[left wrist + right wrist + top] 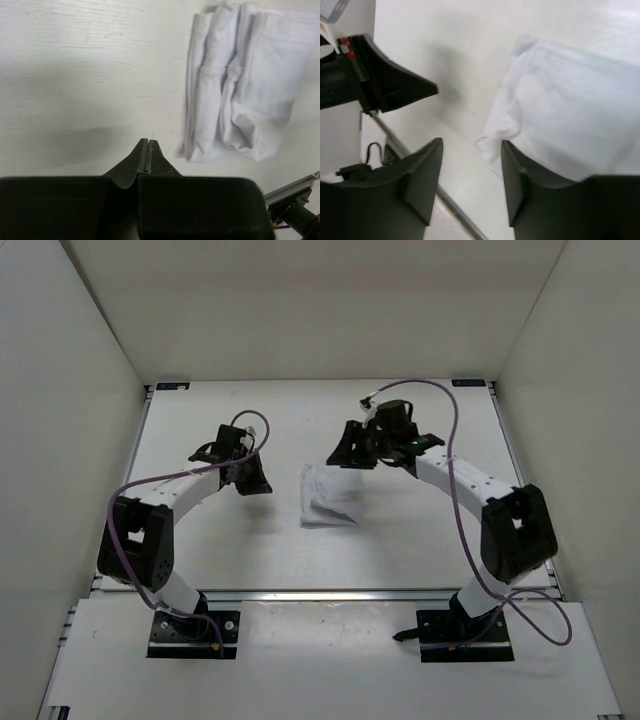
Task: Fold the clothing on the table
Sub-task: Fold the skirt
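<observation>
The clothing [330,497] is a small white wrinkled bundle, folded up, lying mid-table between the two arms. My left gripper [250,480] hovers to its left, apart from it. In the left wrist view that gripper [149,141] is shut with nothing in it, and the clothing [245,85] lies up and to the right. My right gripper [345,455] hangs over the cloth's far edge. In the right wrist view it [470,150] stands open; a corner of the clothing [570,115] reaches into the gap beside the right finger [515,170], ungripped.
The white table [220,550] is walled in white on three sides. A silver rail [330,593] runs along its near edge, also showing as the rail [445,200] below the right jaws. The left gripper's black body [395,85] appears in the right wrist view.
</observation>
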{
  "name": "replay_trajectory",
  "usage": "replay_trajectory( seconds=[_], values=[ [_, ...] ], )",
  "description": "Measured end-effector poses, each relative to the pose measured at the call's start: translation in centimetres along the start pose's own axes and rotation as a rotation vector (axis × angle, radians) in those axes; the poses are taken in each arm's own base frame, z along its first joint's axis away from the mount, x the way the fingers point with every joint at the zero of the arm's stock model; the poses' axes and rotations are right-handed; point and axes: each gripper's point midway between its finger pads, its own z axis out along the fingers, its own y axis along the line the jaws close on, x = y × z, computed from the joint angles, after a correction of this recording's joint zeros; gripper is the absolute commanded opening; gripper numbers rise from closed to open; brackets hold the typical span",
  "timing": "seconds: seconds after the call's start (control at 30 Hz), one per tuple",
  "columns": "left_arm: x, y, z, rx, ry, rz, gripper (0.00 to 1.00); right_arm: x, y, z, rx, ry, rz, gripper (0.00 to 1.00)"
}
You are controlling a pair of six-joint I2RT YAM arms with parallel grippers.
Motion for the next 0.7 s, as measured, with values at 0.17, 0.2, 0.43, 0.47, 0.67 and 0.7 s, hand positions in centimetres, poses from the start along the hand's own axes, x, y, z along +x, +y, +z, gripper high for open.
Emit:
replay_trajectory(
  seconds=[0.17, 0.2, 0.43, 0.47, 0.67, 0.7],
  values=[
    [0.6, -2.3, -0.7, 0.066, 0.003, 0.042, 0.0, -1.3, -3.4, -4.1, 0.079, -0.114, 0.034, 0.45],
    [1.0, -3.0, -0.6, 0.086, 0.015, 0.05, 0.0, -0.7, -4.4, -4.1, 0.101, -0.105, 0.049, 0.49],
    [5.3, -7.1, 0.6, 0.242, 0.093, 0.028, 0.64, 5.7, -7.3, -2.1, 0.175, 0.059, 0.085, 0.32],
    [5.7, -7.0, 0.8, 0.252, 0.096, 0.003, 0.7, 6.0, -7.3, -1.7, 0.172, 0.07, 0.079, 0.3],
    [6.6, -6.5, 1.5, 0.355, 0.08, -0.195, 0.83, 8.2, -7.8, 0.3, 0.167, 0.146, 0.065, 0.13],
    [6.6, -6.5, 1.6, 0.37, 0.075, -0.222, 0.84, 8.5, -8.0, 0.6, 0.169, 0.157, 0.066, 0.12]
  ],
)
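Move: The skirt lies between the hands as a rumpled, half-folded bundle. The near-left corner that the left hand heads for is about 8 cm to its right, 5 cm back and 6 cm below; the skirt's middle is roughly 14 cm right and 3 cm ahead. The right hand hovers some 15 cm above the skirt's middle, which is about 1 cm ahead and 2 cm right, and its near-right corner is around 6 cm back and 6 cm right. The right hand swings about 6.5 cm to the right over the skirt, then sinks and draws back towards the near-right corner, easing some 2.5 cm left again, to end 10 cm lower with its half-open fingers narrowed almost shut close over the cloth. Meanwhile the left hand travels about 8 cm right and 5 cm back to the near-left corner, rising slightly before settling low, rolling some 25 degrees left side down and spreading its shut fingers wide around that corner, with no grip on it yet. ##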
